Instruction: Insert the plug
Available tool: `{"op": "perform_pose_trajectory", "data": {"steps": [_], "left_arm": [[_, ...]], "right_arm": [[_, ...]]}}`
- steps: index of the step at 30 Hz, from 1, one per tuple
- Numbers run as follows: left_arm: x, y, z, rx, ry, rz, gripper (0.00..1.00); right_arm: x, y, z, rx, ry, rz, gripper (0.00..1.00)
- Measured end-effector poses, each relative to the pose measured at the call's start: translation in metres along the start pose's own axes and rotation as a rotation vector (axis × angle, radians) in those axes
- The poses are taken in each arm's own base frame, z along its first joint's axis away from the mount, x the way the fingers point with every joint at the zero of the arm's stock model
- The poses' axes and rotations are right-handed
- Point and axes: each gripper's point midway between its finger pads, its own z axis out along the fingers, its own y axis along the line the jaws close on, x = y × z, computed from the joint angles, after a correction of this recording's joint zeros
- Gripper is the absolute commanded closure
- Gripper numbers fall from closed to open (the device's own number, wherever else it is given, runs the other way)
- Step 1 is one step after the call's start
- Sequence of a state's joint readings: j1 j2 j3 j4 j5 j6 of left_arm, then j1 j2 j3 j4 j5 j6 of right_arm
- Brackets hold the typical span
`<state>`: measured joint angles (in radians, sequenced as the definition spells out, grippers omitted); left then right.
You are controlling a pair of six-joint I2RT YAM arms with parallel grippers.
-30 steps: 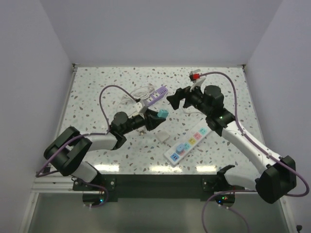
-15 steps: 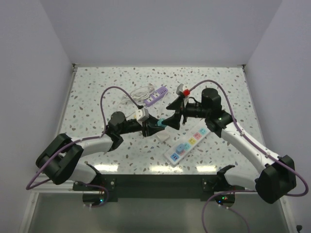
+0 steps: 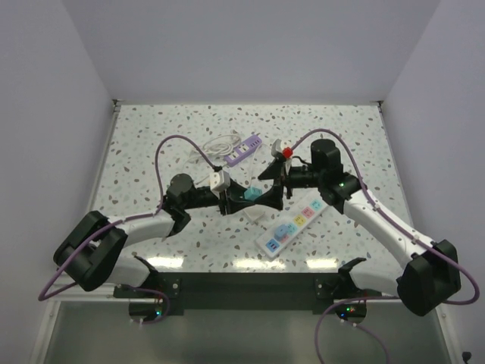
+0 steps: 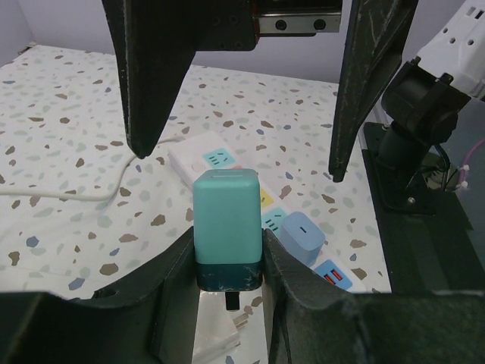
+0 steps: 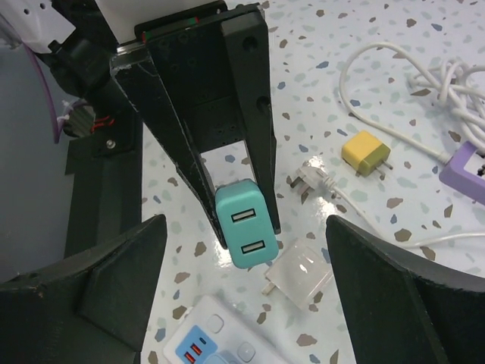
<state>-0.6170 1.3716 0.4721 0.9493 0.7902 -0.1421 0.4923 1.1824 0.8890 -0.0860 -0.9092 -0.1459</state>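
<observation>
The plug (image 3: 249, 195) is a teal charger block with two USB slots (image 5: 247, 224). My left gripper (image 4: 227, 258) is shut on its dark lower end and holds it above the table, pins toward the wrist (image 4: 226, 224). My right gripper (image 5: 242, 227) faces it head-on and is open. Its two fingers (image 4: 151, 76) stand on either side of the plug's far end, apart from it. The white power strip (image 3: 292, 224) lies on the table just below and to the right, with coloured sockets and a blue plug (image 4: 301, 235) seated in it.
A clear white plug (image 5: 301, 274) lies on the table under the teal one. A yellow plug (image 5: 364, 152), a white pronged plug on its cable (image 5: 314, 176) and a purple power strip (image 3: 246, 149) with coiled white cable (image 3: 216, 144) lie further back.
The right gripper swung down and left from the back of the table to meet the left one. The left gripper carried the plug slightly toward the front of the table. The two now face each other.
</observation>
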Motion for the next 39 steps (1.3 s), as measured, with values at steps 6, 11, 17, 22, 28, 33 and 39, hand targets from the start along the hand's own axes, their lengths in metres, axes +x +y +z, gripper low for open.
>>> {"op": "perform_pose_trajectory", "data": {"steps": [6, 11, 17, 22, 28, 33, 39], "left_arm": [[-0.001, -0.003, 0.000, 0.018, -0.004, 0.001, 1.00], [-0.002, -0.005, 0.000, 0.026, -0.006, 0.004, 1.00], [0.000, -0.003, -0.002, 0.020, 0.000, -0.015, 1.00], [0.001, -0.004, -0.002, 0.023, 0.000, -0.027, 0.99], [0.000, -0.002, -0.001, 0.018, -0.004, -0.022, 0.45], [0.000, 0.004, -0.001, -0.021, -0.004, -0.018, 0.24], [-0.013, 0.019, -0.009, -0.139, -0.021, 0.036, 0.21]], "right_arm": [[0.018, -0.006, 0.010, -0.020, 0.042, 0.041, 0.15], [0.029, -0.005, 0.019, -0.046, 0.079, 0.053, 0.35], [0.027, 0.000, 0.020, -0.070, 0.073, 0.034, 0.81], [0.027, 0.000, 0.019, -0.077, 0.070, 0.021, 1.00], [0.026, -0.001, 0.019, -0.065, 0.067, 0.024, 1.00], [0.026, -0.018, 0.016, 0.063, 0.090, 0.049, 1.00], [0.015, -0.037, -0.003, 0.269, 0.100, 0.099, 1.00]]}}
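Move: The teal plug is in the air, already pinched in the left fingertips, about 1 cm to the right of the left hand point. From the open right hand it lies level ahead, some 2 cm left and 3 cm below. The white charger lies on the table 3 cm ahead, 2 cm left and 22 cm below the right hand. The blue cube is 3 cm back, 8 cm right and 20 cm down; the power strip's middle is 12 cm right, level ahead, 22 cm down. The plug changes hands: the right hand sinks about 3 cm around it, easing a centimetre left, and closes its fingers to pinch it while the left hand holds nearly still. The left fingers then open wide and let go; the right hand carries the plug some 4 cm forward and to the right, turning clockwise, as the left eases forward, left and a little up. ##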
